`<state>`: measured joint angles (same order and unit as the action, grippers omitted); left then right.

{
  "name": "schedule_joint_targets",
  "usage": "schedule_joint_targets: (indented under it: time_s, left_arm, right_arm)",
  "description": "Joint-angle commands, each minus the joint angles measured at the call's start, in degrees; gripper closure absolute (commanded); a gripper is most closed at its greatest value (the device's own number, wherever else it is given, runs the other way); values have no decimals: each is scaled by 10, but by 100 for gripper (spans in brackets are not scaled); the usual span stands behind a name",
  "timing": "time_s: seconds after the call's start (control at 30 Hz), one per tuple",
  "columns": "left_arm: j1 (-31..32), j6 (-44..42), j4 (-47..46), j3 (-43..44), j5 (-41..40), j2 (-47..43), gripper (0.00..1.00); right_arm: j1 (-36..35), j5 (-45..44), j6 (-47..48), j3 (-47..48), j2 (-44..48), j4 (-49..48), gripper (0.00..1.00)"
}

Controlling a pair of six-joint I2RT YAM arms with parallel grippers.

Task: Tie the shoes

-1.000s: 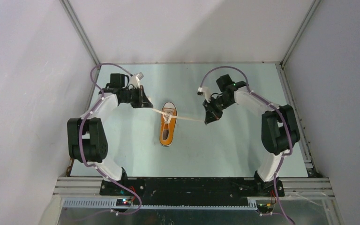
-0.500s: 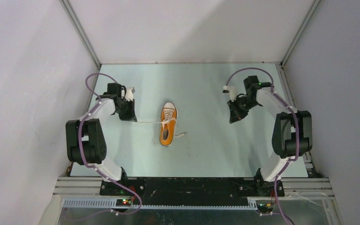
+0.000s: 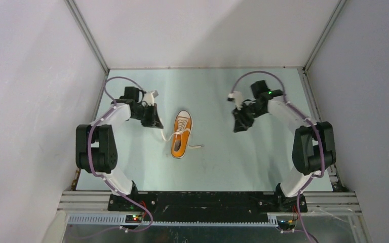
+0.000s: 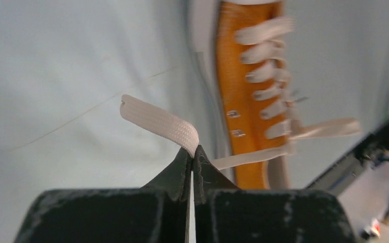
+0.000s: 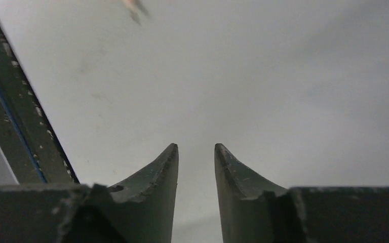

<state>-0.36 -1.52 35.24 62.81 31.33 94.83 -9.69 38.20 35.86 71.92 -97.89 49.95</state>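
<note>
The orange shoe (image 3: 181,135) with a white toe cap lies mid-table, toe pointing away from the arm bases. My left gripper (image 3: 157,124) sits just left of it, shut on a white lace (image 3: 167,135) that sags back to the eyelets. In the left wrist view the flat lace (image 4: 158,121) is pinched at the tips of my left gripper (image 4: 192,150), with the shoe (image 4: 240,96) beyond. The other lace end (image 3: 196,147) lies loose on the table right of the shoe. My right gripper (image 3: 238,127) hovers well to the right, open and empty (image 5: 196,149).
The table (image 3: 223,162) is pale green, walled in by white panels and metal frame rails (image 3: 318,116). A dark rail (image 5: 15,111) runs along the left of the right wrist view. Both arm bases (image 3: 202,202) stand at the near edge.
The right gripper no longer holds the right lace, which fell beside the shoe; its jaws have parted and it swung right, then back a little. The left gripper moved toward the shoe, slackening its lace.
</note>
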Motion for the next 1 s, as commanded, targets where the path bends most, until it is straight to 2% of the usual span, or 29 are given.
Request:
schedule_joint_targets:
  time_s: [0.0, 0.13, 0.2, 0.37, 0.6, 0.77, 0.97]
  left_arm:
    - [48, 31, -29, 34, 119, 30, 100]
    - [55, 44, -26, 66, 117, 64, 100]
    - [56, 54, -25, 71, 113, 73, 100]
    - [67, 62, -35, 49, 143, 99, 100]
    - [106, 95, -90, 31, 252, 140, 100]
    - [140, 55, -44, 73, 234, 148, 100]
    - [130, 21, 10, 92, 215, 128, 100]
  right_arm:
    - [-109, 73, -41, 14, 18, -151, 58]
    - [-162, 106, -142, 93, -82, -183, 50]
    - [-189, 117, -149, 113, -124, -186, 46]
    - [-240, 134, -134, 148, -162, -184, 37]
    - [-244, 164, -199, 168, -189, -205, 36]
    - [-225, 182, -177, 162, -188, -174, 36]
    - [-211, 195, -110, 163, -188, -120, 35]
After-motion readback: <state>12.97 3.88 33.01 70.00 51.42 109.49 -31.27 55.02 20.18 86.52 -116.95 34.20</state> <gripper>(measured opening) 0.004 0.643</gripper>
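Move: The right gripper, holding nothing, has the shoe's loose right lace about 23 cm to its left, 4 cm back and roughly 7 cm below; the orange shoe's middle is some 30 cm to its left and 1 cm back, about 5 cm lower. From the left gripper, which already pinches the left lace, the shoe's middle lies about 11 cm right, 3 cm back and slightly below, and the right lace roughly 18 cm right, 6 cm back and lower. Sweep the right gripper left about 20 cm towards the loose right lace, opening the fingers wider on the way, turning the hand counter-clockwise and levelling it somewhat, then ease back right a little. Bring the left gripper right some 13 cm to the shoe's laces, turning it clockwise with a brief dip, and keep its fingers shut on the left lace. ##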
